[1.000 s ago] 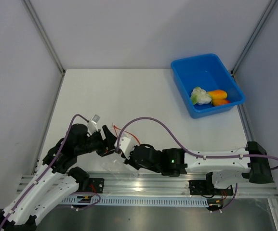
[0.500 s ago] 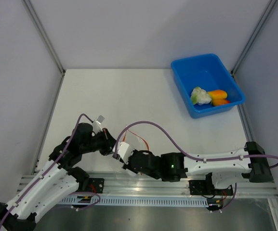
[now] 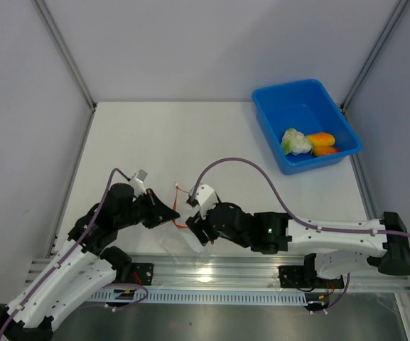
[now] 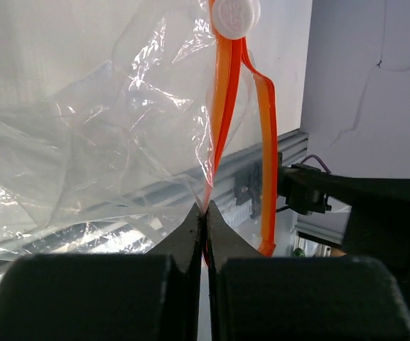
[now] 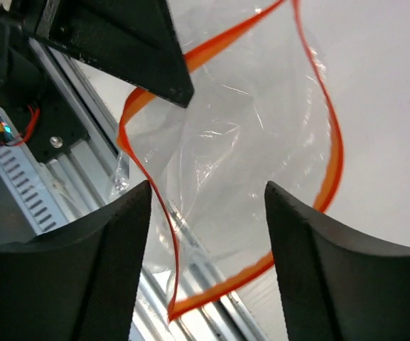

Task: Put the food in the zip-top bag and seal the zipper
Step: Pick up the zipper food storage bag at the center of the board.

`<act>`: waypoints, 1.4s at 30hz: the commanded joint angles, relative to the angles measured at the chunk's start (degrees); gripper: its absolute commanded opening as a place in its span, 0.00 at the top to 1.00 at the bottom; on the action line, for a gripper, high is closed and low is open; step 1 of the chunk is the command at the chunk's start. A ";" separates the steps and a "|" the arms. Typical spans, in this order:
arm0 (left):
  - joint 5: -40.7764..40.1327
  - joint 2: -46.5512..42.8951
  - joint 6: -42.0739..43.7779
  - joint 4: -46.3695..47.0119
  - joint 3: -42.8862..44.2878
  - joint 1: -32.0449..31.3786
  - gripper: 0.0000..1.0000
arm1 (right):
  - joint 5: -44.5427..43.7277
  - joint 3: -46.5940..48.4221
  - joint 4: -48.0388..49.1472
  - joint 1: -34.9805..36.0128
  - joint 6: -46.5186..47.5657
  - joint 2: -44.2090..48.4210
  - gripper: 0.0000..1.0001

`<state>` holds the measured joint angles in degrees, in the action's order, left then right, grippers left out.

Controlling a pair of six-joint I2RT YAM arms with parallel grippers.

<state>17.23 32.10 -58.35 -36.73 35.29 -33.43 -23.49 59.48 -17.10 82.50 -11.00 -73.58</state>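
The zip-top bag [image 4: 84, 142] is clear and crinkly and hangs over the table's near edge. My left gripper [image 4: 206, 213] is shut on one side of its orange zipper [image 4: 222, 106], below the white slider [image 4: 236, 15]. In the top view the left gripper [image 3: 172, 214] meets the bag [image 3: 180, 241] beside the right gripper [image 3: 195, 226]. My right gripper [image 5: 208, 195] stands open over the bag's gaping mouth [image 5: 247, 128], gripping nothing. The food sits in the blue bin: a white-green lump [image 3: 295, 142], a yellow-orange piece [image 3: 320, 138] and a red-orange piece [image 3: 325, 150].
The blue bin [image 3: 276, 106] stands at the table's back right. An aluminium rail [image 3: 226, 273] runs along the near edge under both grippers. Purple cables [image 3: 240, 165] loop above the right arm. Grey walls close in the table on three sides.
The left gripper has shut on the bag's zipper edge. The right gripper has opened, let go of the bag and moved slightly right and away from the rail.
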 commanded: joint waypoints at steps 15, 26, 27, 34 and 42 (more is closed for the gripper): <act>-1.77 1.66 4.29 4.47 1.28 -0.41 1.00 | 7.04 12.48 -8.73 -38.17 -8.59 7.67 0.10; 0.61 0.86 7.28 2.10 -0.04 -0.41 1.00 | 6.79 28.57 -17.26 -64.12 -7.89 -15.17 0.04; 0.78 0.51 7.46 2.10 -0.48 -0.41 0.99 | 6.79 29.45 -17.35 -64.74 -7.80 -17.97 0.02; 0.26 -2.30 9.13 1.05 -1.10 -0.41 0.99 | 1.78 36.84 -20.51 -68.96 -8.33 -28.70 0.01; 0.17 0.16 12.55 0.52 0.31 -0.41 0.99 | 2.30 40.97 -21.30 -73.88 -7.19 -36.54 0.01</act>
<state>16.91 31.09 -48.71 -36.53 34.13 -33.54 -19.77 96.68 -37.21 10.02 -19.27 -107.87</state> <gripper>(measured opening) 0.005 0.993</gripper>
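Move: The cauliflower in the blue bin lies some 40 cm ahead of the right hand, about 38 cm to its right and 15 cm below; just beyond the cauliflower's right side lie the yellow mango, level with it and 10 cm farther right, and the orange mango, about as far right and 4 cm nearer. The bag's mouth is within some 3 cm ahead-left of the right hand. From the left hand the cauliflower is about 38 cm ahead, 43 cm right, 12 cm lower. The zip-top bag stays pinched at one side of its mouth by the shut left fingers, which hardly shift, while the right hand leaves it, opening from partly to fully wide. It lifts about 10 cm and swings fast forward and right towards the cauliflower, some 50 cm in all, turning clockwise about 70 degrees, then sinks over the blue bin. ##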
